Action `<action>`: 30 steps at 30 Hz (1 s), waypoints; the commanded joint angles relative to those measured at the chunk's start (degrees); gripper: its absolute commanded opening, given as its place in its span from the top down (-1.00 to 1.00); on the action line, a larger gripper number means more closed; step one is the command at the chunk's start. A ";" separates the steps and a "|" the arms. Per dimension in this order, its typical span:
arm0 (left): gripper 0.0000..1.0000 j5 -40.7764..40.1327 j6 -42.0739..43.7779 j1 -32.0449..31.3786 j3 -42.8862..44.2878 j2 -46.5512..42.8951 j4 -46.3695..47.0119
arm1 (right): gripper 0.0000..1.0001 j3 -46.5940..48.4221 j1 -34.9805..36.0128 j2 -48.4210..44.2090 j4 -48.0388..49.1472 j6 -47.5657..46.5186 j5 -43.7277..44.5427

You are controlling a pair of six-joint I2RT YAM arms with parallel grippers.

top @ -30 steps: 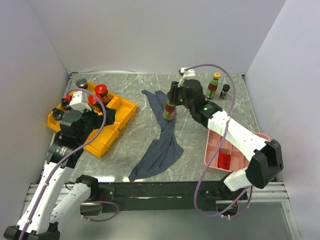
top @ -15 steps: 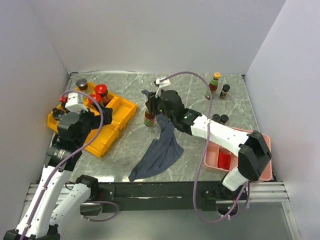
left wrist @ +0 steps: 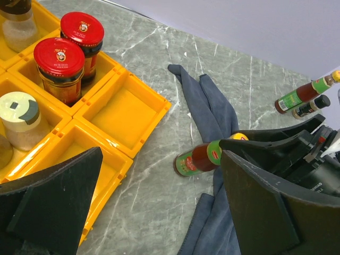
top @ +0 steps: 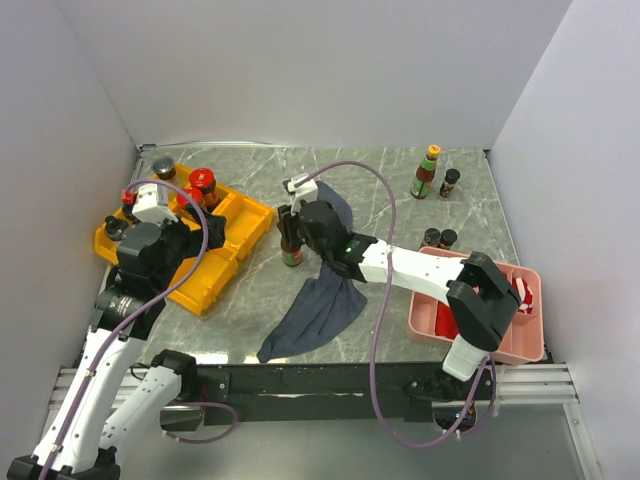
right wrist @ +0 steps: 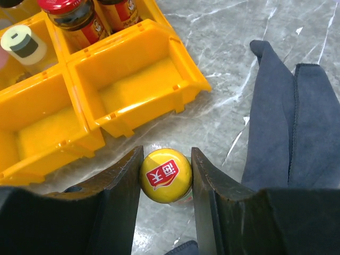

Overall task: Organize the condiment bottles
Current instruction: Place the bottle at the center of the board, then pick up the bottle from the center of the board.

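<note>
My right gripper is shut on the yellow cap of a slim sauce bottle with a green label. The bottle stands upright just right of the yellow tray, its base at or near the tabletop. My left gripper hangs open and holds nothing over the tray's near side. In the tray stand two red-lidded jars and a pale-capped shaker. Two more bottles stand at the back right. Two black-capped ones sit beside the pink tray.
A grey-blue cloth lies crumpled on the marble table, right beside the held bottle. The tray compartment nearest the bottle holds nothing. The pink tray contains red packets. White walls close in the back and both sides.
My right arm has carried the bottle leftwards from the table's middle, across the cloth, to beside the yellow tray. The left arm has barely moved.
</note>
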 commanded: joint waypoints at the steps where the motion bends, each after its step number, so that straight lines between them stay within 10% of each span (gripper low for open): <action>1: -0.99 -0.58 -0.58 -0.09 0.72 -0.18 0.89 | 0.72 -0.05 0.68 -1.13 9.58 -0.33 2.86; 13: -0.99 -0.23 -0.58 -0.09 0.80 0.52 0.63 | -0.78 -0.05 1.12 -6.65 4.76 0.11 5.40; 30: -0.99 9.97 -9.19 -0.44 5.89 11.76 3.87 | -1.00 -4.60 0.42 -30.72 -23.82 5.38 28.26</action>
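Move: The right hand already holds the sauce bottle at its top, set down on the board, its middle some 5 cm straight below. From this hand the blue cloth's middle lies about 7 cm right and 3 cm back, the yellow tray's middle roughly 25 cm left and 4 cm ahead, and the red-lidded jars some 20 cm left and 12 cm ahead. From the left hand the bottle is about 18 cm right, 8 cm ahead and 14 cm down. Right fingers open off the bottle, lifting then swinging right, about 12 cm each; left hand edges right and down. ##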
